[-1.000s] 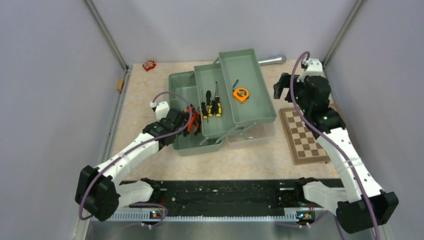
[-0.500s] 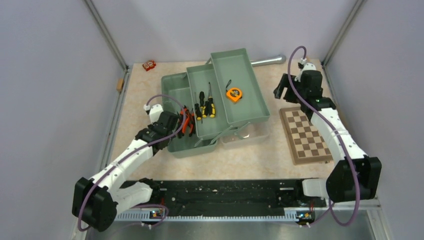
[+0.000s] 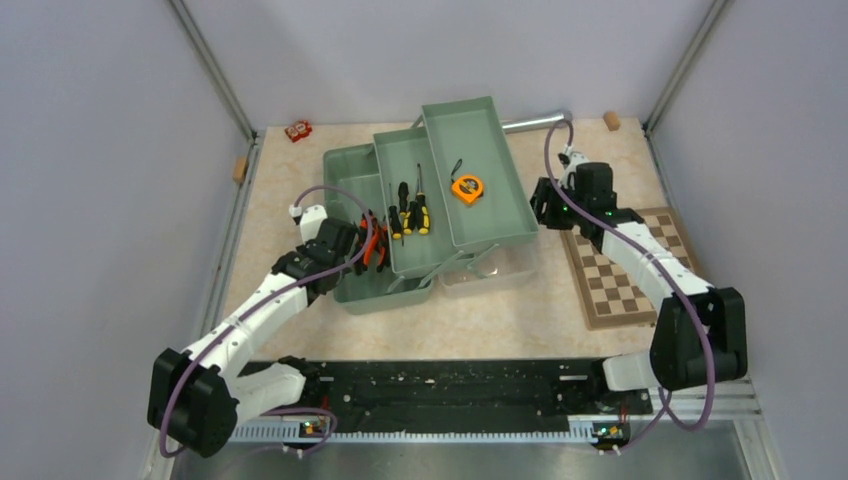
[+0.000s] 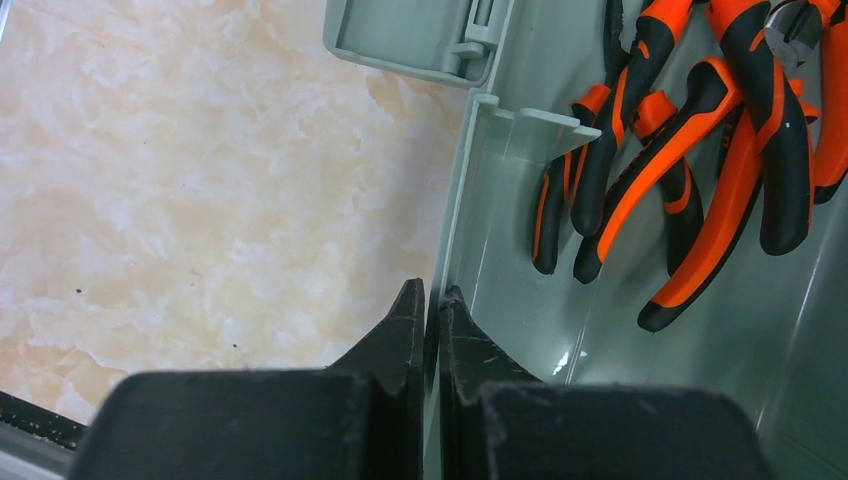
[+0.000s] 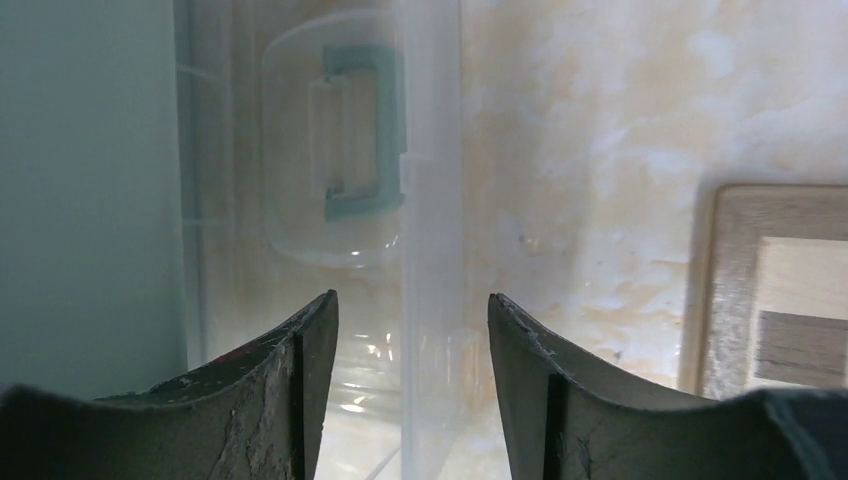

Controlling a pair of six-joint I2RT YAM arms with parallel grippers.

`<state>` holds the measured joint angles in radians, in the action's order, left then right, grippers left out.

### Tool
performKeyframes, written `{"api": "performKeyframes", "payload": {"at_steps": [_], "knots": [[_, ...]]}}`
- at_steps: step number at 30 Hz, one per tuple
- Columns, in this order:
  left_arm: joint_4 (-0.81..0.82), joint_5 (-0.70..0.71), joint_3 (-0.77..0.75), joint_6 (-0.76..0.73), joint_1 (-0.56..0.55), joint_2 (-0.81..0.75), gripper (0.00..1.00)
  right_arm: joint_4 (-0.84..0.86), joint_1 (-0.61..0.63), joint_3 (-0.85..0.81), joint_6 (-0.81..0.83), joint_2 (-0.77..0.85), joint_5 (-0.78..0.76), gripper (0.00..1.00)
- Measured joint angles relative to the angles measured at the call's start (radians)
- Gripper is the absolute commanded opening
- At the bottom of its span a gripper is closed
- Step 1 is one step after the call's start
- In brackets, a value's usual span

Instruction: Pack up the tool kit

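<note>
The sage-green toolbox (image 3: 352, 170) stands open in the middle of the table, its inner trays (image 3: 480, 130) swung out to the right. Orange-black pliers (image 3: 374, 241) lie in the base, and the left wrist view shows these pliers (image 4: 690, 150) up close. Yellow-black screwdrivers (image 3: 411, 214) and the orange tape measure (image 3: 463, 187) lie in the trays. My left gripper (image 4: 430, 292) is shut on the base's thin left wall (image 4: 462, 210). My right gripper (image 5: 410, 296) is open, its fingers either side of the translucent lid's rim (image 5: 430, 180) without touching it. The lid's green handle (image 5: 360, 130) lies ahead.
A brown-and-cream chessboard (image 3: 625, 265) lies right of the toolbox, under my right arm. A grey metal cylinder (image 3: 535, 121) rests behind the trays. A small red item (image 3: 298, 130) sits at the back left. Small tan blocks sit at the back right (image 3: 611, 121) and left edge (image 3: 239, 168).
My right arm swung from the back right down to the toolbox's right side, and its jaws narrowed. The toolbox shifted slightly left with my left gripper still clamped on it.
</note>
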<state>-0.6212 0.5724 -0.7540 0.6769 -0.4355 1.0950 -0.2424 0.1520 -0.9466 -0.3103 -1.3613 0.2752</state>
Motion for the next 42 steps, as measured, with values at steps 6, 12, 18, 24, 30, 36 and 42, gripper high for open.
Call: {"api": "performKeyframes", "payload": {"at_steps": [6,12,18,24,30,36,42], "knots": [[0.003,-0.011,0.003,0.000,0.004,-0.008,0.01,0.030,0.049,0.044,0.000,-0.063,-0.011,0.49],[0.017,-0.020,0.015,-0.004,0.009,-0.019,0.01,0.035,0.059,0.067,0.004,-0.074,-0.053,0.43],[0.024,-0.034,0.016,-0.024,0.011,-0.020,0.01,0.036,0.098,0.067,0.021,-0.095,-0.092,0.37],[0.031,-0.057,0.019,-0.037,0.018,-0.027,0.02,0.027,0.124,0.067,0.040,-0.099,-0.159,0.24],[0.045,-0.085,0.030,-0.055,0.022,-0.045,0.02,0.005,0.153,0.045,0.059,-0.098,-0.200,0.00],[0.084,-0.164,0.052,-0.071,0.020,-0.076,0.03,-0.067,0.183,-0.012,0.086,-0.096,-0.295,0.00],[0.106,-0.188,0.053,-0.063,-0.020,-0.072,0.03,-0.148,0.200,-0.056,0.128,-0.049,-0.390,0.00]]}}
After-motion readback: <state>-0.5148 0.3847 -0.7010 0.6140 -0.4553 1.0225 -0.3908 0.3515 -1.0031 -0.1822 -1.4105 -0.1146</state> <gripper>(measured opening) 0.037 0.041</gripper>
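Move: The clear lid's upright edge stands some 6 cm below the open right fingers, about 2 cm left and 1 cm back. The tape measure in the top tray lies about 12 cm left of that hand, 3 cm farther out and roughly level; the chessboard's middle is some 17 cm right, 9 cm back, 13 cm below. The left hand already grips the box's left rim, with the pliers about 7 cm right, 4 cm ahead, 5 cm below. Right hand sinks about 6 cm, pinches the clear lid's edge, rises; left draws its rim 4 cm right. ##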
